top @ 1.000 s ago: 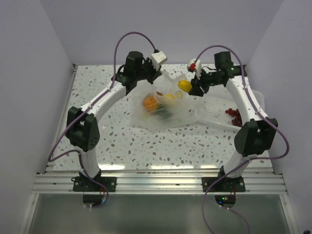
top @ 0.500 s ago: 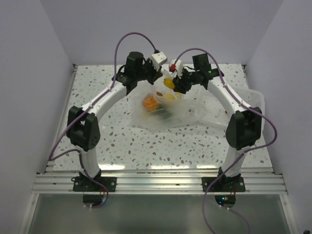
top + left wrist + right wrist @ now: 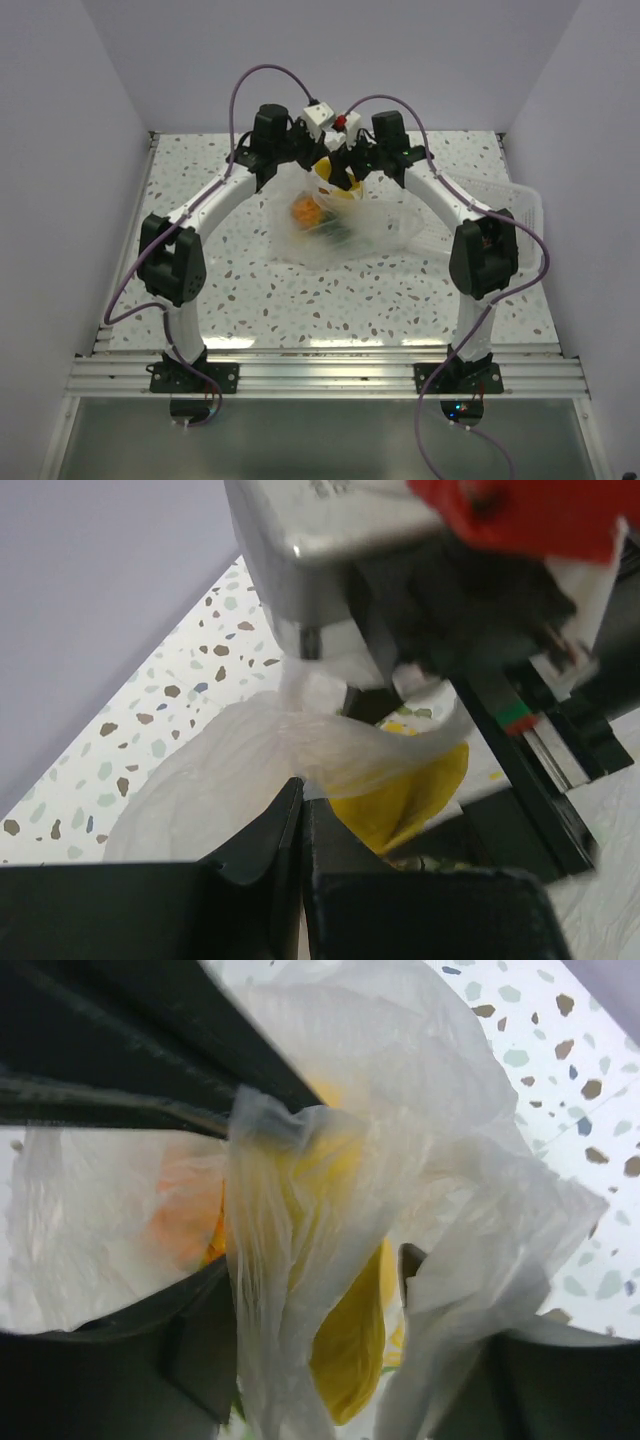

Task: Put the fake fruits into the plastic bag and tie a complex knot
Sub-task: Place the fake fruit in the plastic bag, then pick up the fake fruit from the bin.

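Observation:
The plastic bag (image 3: 345,228) lies crumpled at mid-table with an orange fake fruit (image 3: 305,210) and darker ones showing through it. My left gripper (image 3: 300,785) is shut on the bag's raised rim (image 3: 250,750), holding the film up. My right gripper (image 3: 315,1290) sits right against it over the bag's mouth, jaws apart. A yellow fruit (image 3: 352,1350) hangs between its fingers (image 3: 195,1345), with bag film draped over it and a small gap on the right side. From above, both grippers meet at the bag's far edge, by the yellow fruit (image 3: 327,172). No knot is in view.
A white slotted tray (image 3: 512,203) stands at the right edge of the speckled table (image 3: 200,280), partly behind my right arm. The walls close in on both sides and at the back.
My right arm has swung left with the yellow fruit, from beside the bag to over its mouth next to the left gripper, and its jaws have widened. The left gripper has held still.

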Tool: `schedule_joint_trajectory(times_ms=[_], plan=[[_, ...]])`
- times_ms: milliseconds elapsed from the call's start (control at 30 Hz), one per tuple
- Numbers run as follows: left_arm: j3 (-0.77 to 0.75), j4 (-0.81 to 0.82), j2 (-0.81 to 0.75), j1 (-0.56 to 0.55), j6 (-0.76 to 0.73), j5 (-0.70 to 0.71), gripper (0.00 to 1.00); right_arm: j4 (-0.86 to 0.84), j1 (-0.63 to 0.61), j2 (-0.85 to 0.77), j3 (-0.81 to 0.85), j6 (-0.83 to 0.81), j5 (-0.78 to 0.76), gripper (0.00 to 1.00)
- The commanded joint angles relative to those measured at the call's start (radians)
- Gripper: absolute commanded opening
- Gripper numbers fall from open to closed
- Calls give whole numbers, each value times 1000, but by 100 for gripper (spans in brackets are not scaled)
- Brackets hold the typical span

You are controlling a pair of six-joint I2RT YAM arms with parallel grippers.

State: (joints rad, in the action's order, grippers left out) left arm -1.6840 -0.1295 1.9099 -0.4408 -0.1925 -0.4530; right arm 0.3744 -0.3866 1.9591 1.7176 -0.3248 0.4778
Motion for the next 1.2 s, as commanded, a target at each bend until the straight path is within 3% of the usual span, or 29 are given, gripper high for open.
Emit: schedule_joint_trajectory(times_ms=[0,200,400,767,867,1000,1100,1167], plan=[[-40,16,8,5,28,-30,5,-118,-8,-3,16,171,-56,84],[-42,10,5,7,27,-24,5,-48,-9,-69,-13,135,-70,93],[-37,8,6,5,25,-7,6,300,-6,-150,-7,-41,70,94],[-11,5,1,5,15,2,6,739,2,-413,-135,-407,266,96],[-13,1,1,5,10,4,6,899,29,-420,-102,-503,321,92],[-11,-7,-11,4,-2,7,6,943,280,-405,-41,-454,389,90],[3,-10,-26,5,-10,8,6,1091,545,-282,118,-528,291,91],[13,-7,-31,4,-12,7,6,1135,618,-220,199,-560,199,93]])
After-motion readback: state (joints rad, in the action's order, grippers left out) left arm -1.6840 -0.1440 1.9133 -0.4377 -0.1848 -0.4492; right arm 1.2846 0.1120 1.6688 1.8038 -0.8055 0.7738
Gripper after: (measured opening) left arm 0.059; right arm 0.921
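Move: At the bag's open mouth, the right hand has the yellow fruit between its fingers; the bag's inside lies about 12 cm below, some 3 cm back and 3 cm to the left. The orange pineapple in the bag is about 10 cm left, 3 cm back and 13 cm below, and the white bin's middle some 31 cm right and 3 cm back. From the left hand, the bag's inside is about 5 cm right, 5 cm back and 17 cm below. Opening its fingers wide almost in place, the right hand lets the yellow fruit go into the bag, then draws straight back about 20 cm, rising some 5 cm, clear of the plastic. It then swings quickly right and forward again towards the white bin, with empty fingers staying open. The left hand stays put, still pinching the bag's rim. ##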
